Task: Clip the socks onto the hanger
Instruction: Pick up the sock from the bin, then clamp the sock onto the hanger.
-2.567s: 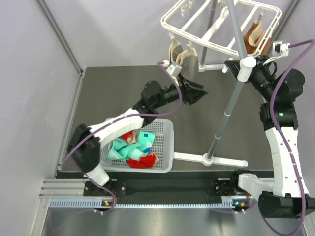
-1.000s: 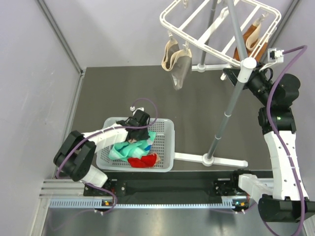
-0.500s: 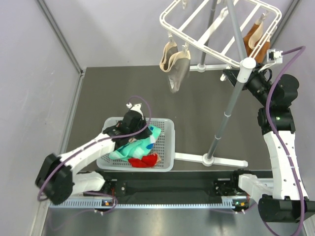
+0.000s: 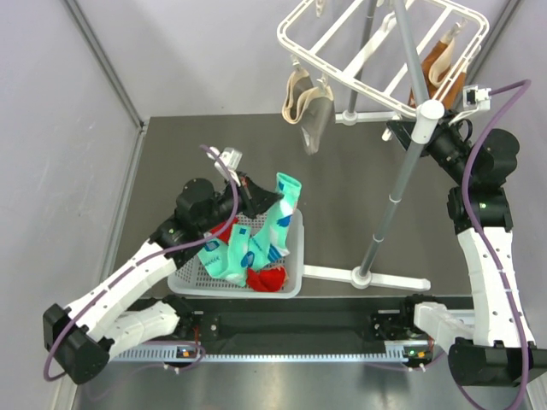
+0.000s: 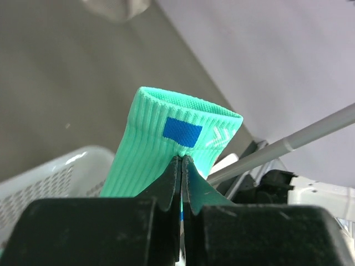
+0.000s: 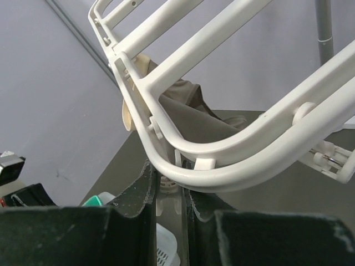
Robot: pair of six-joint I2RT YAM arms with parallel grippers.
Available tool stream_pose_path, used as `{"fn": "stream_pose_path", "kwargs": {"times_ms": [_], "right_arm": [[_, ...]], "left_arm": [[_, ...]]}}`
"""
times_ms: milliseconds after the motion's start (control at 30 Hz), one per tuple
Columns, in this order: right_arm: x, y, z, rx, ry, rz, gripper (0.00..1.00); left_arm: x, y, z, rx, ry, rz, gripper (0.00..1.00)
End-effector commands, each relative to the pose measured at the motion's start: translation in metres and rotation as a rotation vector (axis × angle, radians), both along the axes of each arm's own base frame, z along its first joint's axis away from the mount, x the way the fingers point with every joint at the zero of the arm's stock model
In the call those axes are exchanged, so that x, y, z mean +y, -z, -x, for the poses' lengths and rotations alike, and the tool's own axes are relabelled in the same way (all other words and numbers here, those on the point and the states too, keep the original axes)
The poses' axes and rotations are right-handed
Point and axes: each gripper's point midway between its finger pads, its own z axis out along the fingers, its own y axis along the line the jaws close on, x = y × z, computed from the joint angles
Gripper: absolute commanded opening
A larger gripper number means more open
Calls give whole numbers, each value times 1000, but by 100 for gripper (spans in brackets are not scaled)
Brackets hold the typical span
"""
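Observation:
My left gripper (image 4: 256,198) is shut on the cuff of a mint-green sock (image 4: 278,220) and holds it above the basket. In the left wrist view the sock (image 5: 161,144) rises from between the closed jaws of the left gripper (image 5: 182,162). More mint-green socks (image 4: 229,256) and a red sock (image 4: 270,278) lie in the basket. The white hanger (image 4: 342,73) stands on a grey pole (image 4: 400,175). My right gripper (image 6: 168,184) is shut on a small white clip (image 6: 168,195) under the hanger frame (image 6: 233,147).
A white perforated basket (image 4: 295,235) sits near the left arm's base. Beige socks (image 4: 306,104) hang from the hanger's near-left side and orange-brown socks (image 4: 440,60) from its right. The pole's white foot (image 4: 367,277) lies right of the basket. Walls close both sides.
The left gripper shut on a mint-green sock in the basket and lifted it up and to the right. The right arm has stayed where it was at the hanger.

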Motion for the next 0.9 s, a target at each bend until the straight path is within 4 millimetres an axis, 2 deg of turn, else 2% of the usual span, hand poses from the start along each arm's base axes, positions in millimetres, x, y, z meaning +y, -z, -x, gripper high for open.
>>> {"fn": "stream_pose_path", "kwargs": {"times_ms": [0,33,100,133,167,200,233,267,300,333,367,400,433,500,533,600,633,667,733,867], "right_arm": [[11,-9,13,-22,-63,-6,0],[12,-10,14,-24,-69,-13,0],[12,-10,14,-18,-74,-19,0],[12,-11,14,-19,-74,-19,0],[13,-11,14,-15,-74,-22,0],[13,-12,14,-12,-75,-23,0],[13,-12,14,-13,-75,-24,0],[12,-14,14,-15,-73,-26,0],[13,-14,14,-11,-75,-28,0],[13,-14,14,-11,-77,-29,0],[13,-15,14,-12,-79,-30,0],[13,-15,14,-10,-79,-33,0],[13,-15,14,-10,-79,-35,0],[13,-16,14,-10,-79,-33,0],[13,-16,14,-9,-79,-34,0],[13,-16,14,-9,-79,-33,0],[13,-16,14,-9,-79,-33,0],[14,-16,14,-8,-81,-34,0],[23,-15,18,-4,-113,-34,0],[24,-14,17,-2,-116,-33,0]], "left_arm": [[-25,-84,7,-228,129,147,0],[-34,-84,3,-228,151,146,0],[-46,-108,6,-292,192,187,0],[-56,-104,0,-283,205,179,0],[-62,-110,1,-295,218,189,0],[-71,-125,5,-336,240,212,0],[-81,-121,1,-331,249,203,0],[-86,-134,1,-365,253,213,0],[-95,-137,4,-380,266,217,0],[-105,-129,-2,-370,265,200,0],[-111,-129,-5,-380,261,191,0],[-115,-139,-4,-399,265,202,0],[-124,-131,-10,-392,272,191,0],[-133,-136,-12,-408,279,196,0],[-139,-132,-17,-407,282,192,0],[-146,-137,-19,-422,284,196,0],[-152,-131,-24,-418,286,188,0],[-155,-139,-24,-434,290,197,0],[-164,-136,-27,-429,300,194,0],[-173,-144,-29,-447,306,208,0]]}}
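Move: The left hand already pinches the teal sock just below its cuff. From it, the clip to fill lies about 22 cm right, 7 cm ahead and 14 cm higher, right at the right hand's fingertips, a couple of centimetres below them. The hanging grey sock is 13 cm ahead, 6 cm right and some 10 cm up; the bin's middle is 12 cm left, 2 cm back and about 28 cm below. The hanger pole stands some 24 cm right, about level ahead. Bring the left gripper, fingers kept shut on the sock, about 17 cm to the right towards the clip held by the right gripper, rising some 9 cm in the first half, then levelling out and easing a little forward. As it travels, swing the wrist clockwise and tip the fingers up, nearly 20 degrees each. Keep the right gripper pinching its clip. ##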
